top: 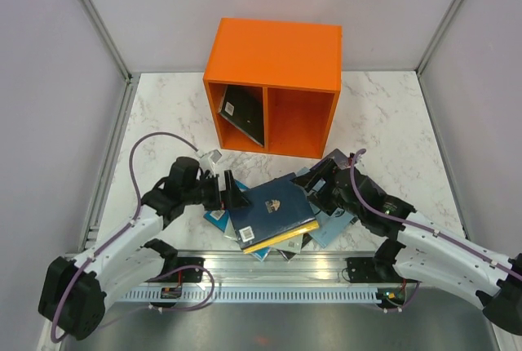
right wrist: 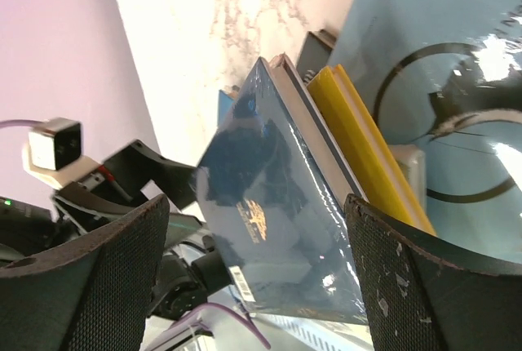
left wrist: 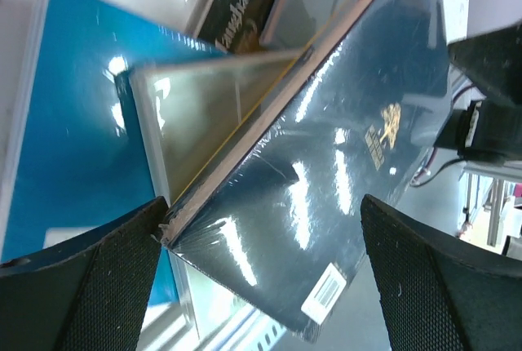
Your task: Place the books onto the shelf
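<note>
Several books lie in a loose pile (top: 273, 214) near the table's front, a dark navy book (top: 276, 206) tilted on top. My left gripper (top: 235, 196) stands open at the pile's left; its wrist view shows the navy book's (left wrist: 326, 171) corner between the wide jaws (left wrist: 261, 277), one finger (left wrist: 90, 286) right at the corner. My right gripper (top: 316, 184) stands open at the pile's right, straddling the navy book (right wrist: 277, 204), with a gap on its left side. The orange shelf (top: 277, 53) stands behind, a dark book (top: 243, 114) leaning in its left compartment.
Under the navy book lie a teal book (left wrist: 73, 122), a yellow book (right wrist: 367, 139) and a light blue book (right wrist: 440, 41). The shelf's right compartment (top: 298, 122) holds nothing. A slotted metal rail (top: 269, 290) runs along the front edge; grey walls close in on both sides.
</note>
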`<state>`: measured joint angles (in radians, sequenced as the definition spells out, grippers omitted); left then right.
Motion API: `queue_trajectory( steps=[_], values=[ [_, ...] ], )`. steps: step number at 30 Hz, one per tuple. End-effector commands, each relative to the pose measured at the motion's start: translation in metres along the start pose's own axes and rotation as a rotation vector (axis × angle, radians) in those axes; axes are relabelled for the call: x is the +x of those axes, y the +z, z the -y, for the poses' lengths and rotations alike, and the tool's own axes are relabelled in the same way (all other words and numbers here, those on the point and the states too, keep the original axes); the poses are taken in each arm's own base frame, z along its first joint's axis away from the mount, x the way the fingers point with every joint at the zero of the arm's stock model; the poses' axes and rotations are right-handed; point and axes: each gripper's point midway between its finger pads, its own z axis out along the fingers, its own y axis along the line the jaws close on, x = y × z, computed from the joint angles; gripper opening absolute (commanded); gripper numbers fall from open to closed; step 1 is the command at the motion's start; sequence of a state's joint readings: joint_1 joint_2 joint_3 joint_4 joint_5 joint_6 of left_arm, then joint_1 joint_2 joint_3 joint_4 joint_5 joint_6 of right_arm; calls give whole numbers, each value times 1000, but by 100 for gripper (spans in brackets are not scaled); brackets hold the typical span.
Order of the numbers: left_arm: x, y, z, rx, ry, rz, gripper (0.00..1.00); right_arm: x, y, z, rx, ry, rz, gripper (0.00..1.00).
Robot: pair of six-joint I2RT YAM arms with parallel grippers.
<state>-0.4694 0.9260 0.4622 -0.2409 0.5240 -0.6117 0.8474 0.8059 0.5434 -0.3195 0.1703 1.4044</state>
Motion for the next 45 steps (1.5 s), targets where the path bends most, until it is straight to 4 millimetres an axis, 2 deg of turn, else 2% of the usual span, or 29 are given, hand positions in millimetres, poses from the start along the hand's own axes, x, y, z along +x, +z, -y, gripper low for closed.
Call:
queue_trajectory(
  steps=[1, 3, 4, 5, 6, 7, 8, 9, 10, 13, 17, 21, 25, 31, 36, 39, 41, 45],
  values=[
    [9, -18, 26, 70, -29, -11, 100, 0, -14, -55, -213, 57, -28, 90],
    [7, -29, 28, 37, -32, 10, 100, 0, -16, -49, -188, 44, -25, 90],
    [-10, -38, 36, 13, -8, 64, 100, -3, -17, -44, -162, 31, -10, 90],
    [-17, -43, 37, -11, 28, 79, 100, -3, -19, -30, -92, 16, -9, 90],
    [-15, -46, 31, -67, 22, 50, 100, -5, -23, -23, -61, 7, -3, 91],
    [-35, -55, 37, -102, 75, 102, 100, -9, -25, -15, -20, 0, 18, 91],
    [-41, -58, 37, -130, 90, 102, 100, -9, -30, 1, 51, -13, 15, 91],
    [-46, -59, 38, -147, 104, 102, 100, -10, -34, 7, 72, -11, 19, 91],
    [-55, -59, 37, -177, 130, 101, 100, -9, -38, 22, 129, -16, 13, 91],
    [-69, -48, 29, -224, 161, 89, 100, -5, -43, 38, 160, 30, 3, 90],
    [-81, -25, 31, -197, 169, 53, 100, 13, -40, 46, 147, 100, -76, 87],
    [-79, -4, 39, -117, 132, 0, 100, 50, -30, 48, 150, 101, -216, 86],
    [-74, 2, 43, -88, 114, -17, 100, 69, -23, 39, 151, 67, -240, 86],
    [-48, -1, 45, -64, 90, -54, 100, 71, -19, 25, 119, 70, -229, 86],
    [-33, -5, 28, -103, 79, -48, 100, 62, -44, 19, 145, 7, -233, 86],
    [-34, -4, 28, -106, 85, -47, 100, 70, -52, 20, 163, -26, -292, 86],
    [-34, -2, 27, -109, 84, -58, 100, 78, -48, 28, 198, -56, -330, 87],
    [-40, 1, 31, -105, 82, -63, 100, 82, -41, 34, 227, -91, -334, 87]
  ],
)
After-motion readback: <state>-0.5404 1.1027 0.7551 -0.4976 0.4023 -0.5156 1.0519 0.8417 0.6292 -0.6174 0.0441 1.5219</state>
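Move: The navy book, turned askew on the pile, has its middle about 13 cm right of the left hand, 2 cm back and some 5 cm below; from the right hand it is about 13 cm left, 3 cm back and 9 cm lower. The yellow book lies just under it, 14 cm right of and 4 cm behind the left hand; the blue book is 3 cm right and 4 cm back. The whale book lies 4 cm right of and 3 cm behind the right hand. The right hand, open, travels back about 9 cm along the navy book's right end towards its near corner, swinging right and then left on the way, sinking a little late while its fingers tip down and turn counter-clockwise some 15 degrees. The left hand eases back 2 cm, hops up about 9 cm and forward off the book's left end, then settles back beside it, fingers wide open. ##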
